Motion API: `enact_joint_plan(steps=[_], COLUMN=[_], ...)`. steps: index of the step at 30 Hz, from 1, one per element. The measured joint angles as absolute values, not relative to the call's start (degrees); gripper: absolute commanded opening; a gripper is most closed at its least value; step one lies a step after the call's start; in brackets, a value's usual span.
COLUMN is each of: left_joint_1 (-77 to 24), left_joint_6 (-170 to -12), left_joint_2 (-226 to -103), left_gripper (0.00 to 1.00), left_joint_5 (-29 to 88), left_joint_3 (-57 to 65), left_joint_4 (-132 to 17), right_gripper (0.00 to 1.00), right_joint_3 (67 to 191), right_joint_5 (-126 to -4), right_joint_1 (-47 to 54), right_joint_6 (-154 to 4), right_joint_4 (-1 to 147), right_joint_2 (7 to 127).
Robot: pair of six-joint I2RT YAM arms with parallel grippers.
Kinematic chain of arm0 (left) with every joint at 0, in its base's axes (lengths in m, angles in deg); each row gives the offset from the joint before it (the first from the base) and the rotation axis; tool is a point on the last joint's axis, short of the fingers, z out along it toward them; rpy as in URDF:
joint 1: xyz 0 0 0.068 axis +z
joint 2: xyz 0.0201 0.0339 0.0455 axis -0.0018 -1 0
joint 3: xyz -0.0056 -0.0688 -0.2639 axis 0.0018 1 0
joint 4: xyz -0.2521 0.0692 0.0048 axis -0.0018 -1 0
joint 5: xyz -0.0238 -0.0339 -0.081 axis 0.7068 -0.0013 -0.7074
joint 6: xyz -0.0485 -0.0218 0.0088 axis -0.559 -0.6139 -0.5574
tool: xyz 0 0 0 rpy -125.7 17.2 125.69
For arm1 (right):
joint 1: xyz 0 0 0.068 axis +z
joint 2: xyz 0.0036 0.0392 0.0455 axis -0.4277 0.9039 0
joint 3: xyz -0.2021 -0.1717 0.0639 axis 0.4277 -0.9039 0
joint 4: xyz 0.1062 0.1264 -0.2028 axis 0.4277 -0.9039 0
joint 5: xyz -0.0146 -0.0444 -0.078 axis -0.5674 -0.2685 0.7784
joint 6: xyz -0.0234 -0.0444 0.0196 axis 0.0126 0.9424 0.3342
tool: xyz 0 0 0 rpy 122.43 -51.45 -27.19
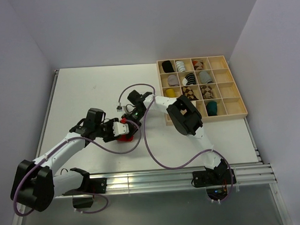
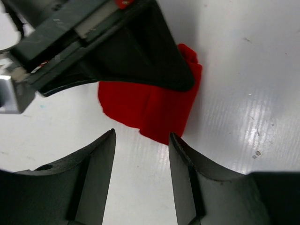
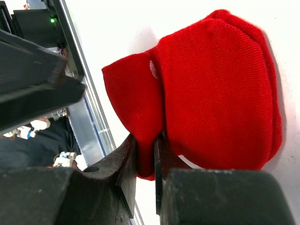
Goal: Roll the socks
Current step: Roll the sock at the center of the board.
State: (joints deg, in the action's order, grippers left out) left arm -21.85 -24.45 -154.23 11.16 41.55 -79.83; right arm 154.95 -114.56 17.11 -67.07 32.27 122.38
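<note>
A plain red sock [image 1: 125,138] lies bunched on the white table between the two arms. In the right wrist view the red sock [image 3: 215,93] fills the frame, and my right gripper [image 3: 145,147] is shut on a fold at its edge. My right gripper [image 1: 131,127] comes down on it from the far side. My left gripper [image 2: 142,137] stands open just short of the red sock [image 2: 150,110], with only bare table between its fingers. In the top view the left gripper [image 1: 118,134] sits at the sock's left side. The right gripper's body hides the sock's upper part in the left wrist view.
A wooden compartment tray [image 1: 233,105] stands at the back right, holding several rolled sock bundles in black, yellow, grey, teal and brown check. A metal rail [image 1: 157,174] runs along the table's near edge. Purple cables [image 1: 151,152] loop over the table by the arms.
</note>
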Motion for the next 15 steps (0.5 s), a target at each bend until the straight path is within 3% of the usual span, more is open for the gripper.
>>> enact_joint_plan(steps=[15], left_joint_1=[-31.2], left_joint_6=[-24.8], left_joint_2=[-159.6], left_gripper=[0.51], left_joint_5=[14.7], left_joint_3=[45.4], left_joint_4=[-73.3], right_gripper=[0.00], right_joint_3=[155.0], right_joint_5=[-114.4], right_joint_1=[17.1], right_joint_6=[-67.1], right_joint_4=[31.6], right_joint_2=[122.4])
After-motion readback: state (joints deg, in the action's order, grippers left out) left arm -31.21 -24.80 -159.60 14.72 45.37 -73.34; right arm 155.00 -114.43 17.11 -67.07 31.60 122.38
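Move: The folded red sock lies under the left hand's right side: its middle is about 4 cm to the right, 1 cm back and 5 cm below. The right gripper's fingertips, already shut on the sock, sit about 5 cm right, 2 cm back and 4 cm below. The rolled yellow sock in the tray is some 26 cm right, 15 cm ahead and 5 cm lower. From the right hand, the red sock's middle is roughly 1 cm ahead, 1 cm left and 1 cm below. The right gripper keeps its pinch on the red sock and stays in place. Beside it the left hand sinks about 4 cm while moving some 3 cm right and 2 cm back, its jaws half open, turning slightly clockwise, towards the sock's near flap; the backward drift dies out first. It ends close over the flap, contact not clearly seen. ##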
